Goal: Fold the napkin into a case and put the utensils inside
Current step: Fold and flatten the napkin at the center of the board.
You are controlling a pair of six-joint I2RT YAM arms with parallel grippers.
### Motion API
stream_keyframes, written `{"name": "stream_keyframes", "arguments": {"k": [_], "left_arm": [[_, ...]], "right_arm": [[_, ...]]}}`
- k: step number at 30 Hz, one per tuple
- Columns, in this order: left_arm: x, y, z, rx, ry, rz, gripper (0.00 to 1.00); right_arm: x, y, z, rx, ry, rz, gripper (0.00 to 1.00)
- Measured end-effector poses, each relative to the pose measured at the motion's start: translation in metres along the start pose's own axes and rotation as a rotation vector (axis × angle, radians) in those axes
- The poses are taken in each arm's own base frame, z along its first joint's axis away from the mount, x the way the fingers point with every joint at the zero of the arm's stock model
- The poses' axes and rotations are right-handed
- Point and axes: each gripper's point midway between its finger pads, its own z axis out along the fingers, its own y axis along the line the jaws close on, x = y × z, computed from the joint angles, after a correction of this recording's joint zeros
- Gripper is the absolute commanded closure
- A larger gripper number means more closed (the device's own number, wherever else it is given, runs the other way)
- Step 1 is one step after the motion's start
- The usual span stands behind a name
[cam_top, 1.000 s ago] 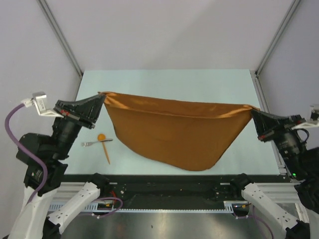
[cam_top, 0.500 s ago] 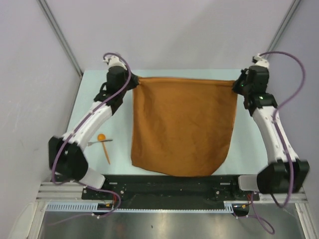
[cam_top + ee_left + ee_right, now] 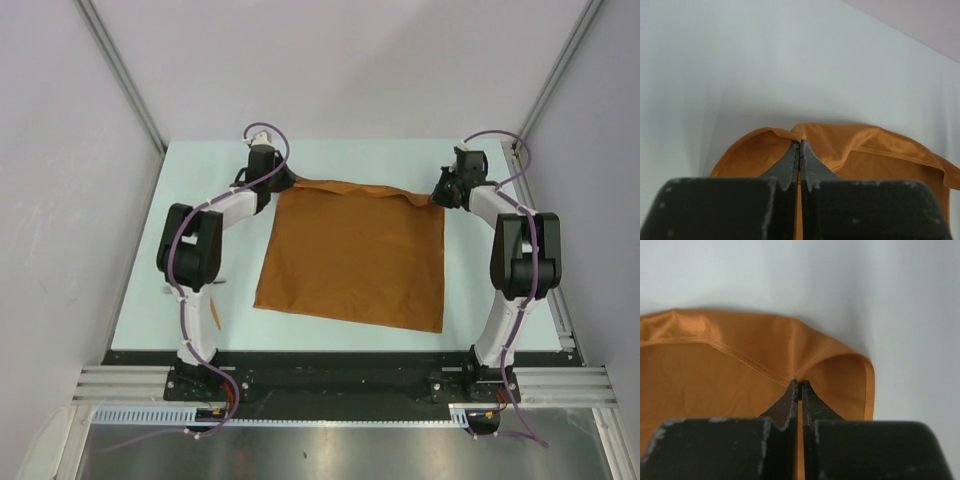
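The rust-orange napkin [image 3: 350, 255] lies spread nearly flat on the pale table [image 3: 200, 170], with its far edge slightly rumpled. My left gripper [image 3: 287, 183] is shut on the napkin's far left corner, and the cloth [image 3: 865, 150] bunches around its tips [image 3: 800, 142]. My right gripper [image 3: 437, 195] is shut on the far right corner, where the hem [image 3: 715, 375] folds at its tips [image 3: 799, 382]. Of the utensils, only the spoon's orange handle and the ends of the fork show beside the left arm. The spoon's bowl is hidden behind that arm.
Both arms reach far forward over the table, the left arm [image 3: 190, 250] along the napkin's left side and the right arm [image 3: 520, 255] along its right. Grey walls and frame posts [image 3: 125, 80] enclose the table. A black rail [image 3: 330, 358] runs along the near edge.
Both arms have stretched from the near side toward the far edge, carrying the napkin's top corners. The cloth, which hung sagging between them, now lies laid out on the table.
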Motion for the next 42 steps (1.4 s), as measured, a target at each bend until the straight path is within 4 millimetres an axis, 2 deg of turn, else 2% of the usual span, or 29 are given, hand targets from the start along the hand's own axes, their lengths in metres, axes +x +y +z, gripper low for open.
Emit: {"name": "stream_keyframes", "arguments": {"k": [4,6,8,10,13,17,20,22,28,30,32,36,42], "left_arm": [[-0.019,-0.012,0.002,0.053,-0.03,-0.013,1.0],[-0.023,-0.007,0.0,0.042,-0.022,-0.022,1.0],[-0.017,0.005,-0.008,-0.007,0.026,-0.049,1.0],[-0.011,0.015,-0.018,-0.056,0.077,-0.067,1.0],[0.0,0.026,-0.047,-0.125,0.157,-0.08,1.0],[0.011,0.03,-0.103,-0.161,0.212,-0.053,1.0],[0.023,0.033,-0.135,-0.155,0.242,-0.024,1.0],[0.04,0.04,-0.154,-0.155,0.282,-0.014,1.0],[0.107,0.079,-0.199,-0.223,0.436,-0.006,1.0],[0.125,0.086,-0.21,-0.232,0.478,-0.013,1.0],[0.137,0.091,-0.219,-0.237,0.51,-0.019,1.0],[0.146,0.094,-0.233,-0.241,0.527,-0.021,1.0],[0.147,0.087,-0.24,-0.236,0.518,0.006,1.0]], "right_arm": [[-0.019,0.009,0.003,-0.028,-0.023,0.008,1.0],[-0.025,0.014,-0.003,-0.035,-0.03,0.018,1.0],[-0.019,0.016,-0.014,-0.022,-0.008,0.035,1.0],[-0.008,0.016,-0.029,0.003,0.024,0.046,1.0],[0.023,0.019,-0.066,0.037,0.084,0.054,1.0],[0.061,0.025,-0.115,0.028,0.134,0.058,1.0],[0.089,0.024,-0.141,0.025,0.17,0.068,1.0],[0.108,0.021,-0.152,0.025,0.207,0.073,1.0],[0.164,0.0,-0.175,0.087,0.329,0.09,1.0],[0.174,-0.005,-0.183,0.115,0.358,0.096,1.0],[0.176,-0.007,-0.189,0.134,0.358,0.11,1.0],[0.183,-0.012,-0.199,0.156,0.36,0.159,1.0],[0.227,-0.015,-0.209,0.199,0.465,0.192,1.0]]}}
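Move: Some 34 cm back and 7 cm to the left of the left hand, about 6 cm below it, lies the napkin's near-left corner; the orange-handled utensil lies about 10 cm farther left of that corner, level with it. The fork is roughly 28 cm back and 23 cm left of the left hand. From the right hand, the napkin's near-right corner is about 34 cm back, 1 cm left and 5 cm lower. Carrying the pinched far edge back over the napkin towards its near edge, both hands ease forward a centimetre or two, then sweep back nearly 30 cm. The left drifts left as well; both arch a few centimetres up and sink again, the left ending lower than it began. Fingers stay shut on the cloth as both wrists tip some 30 degrees further down. ##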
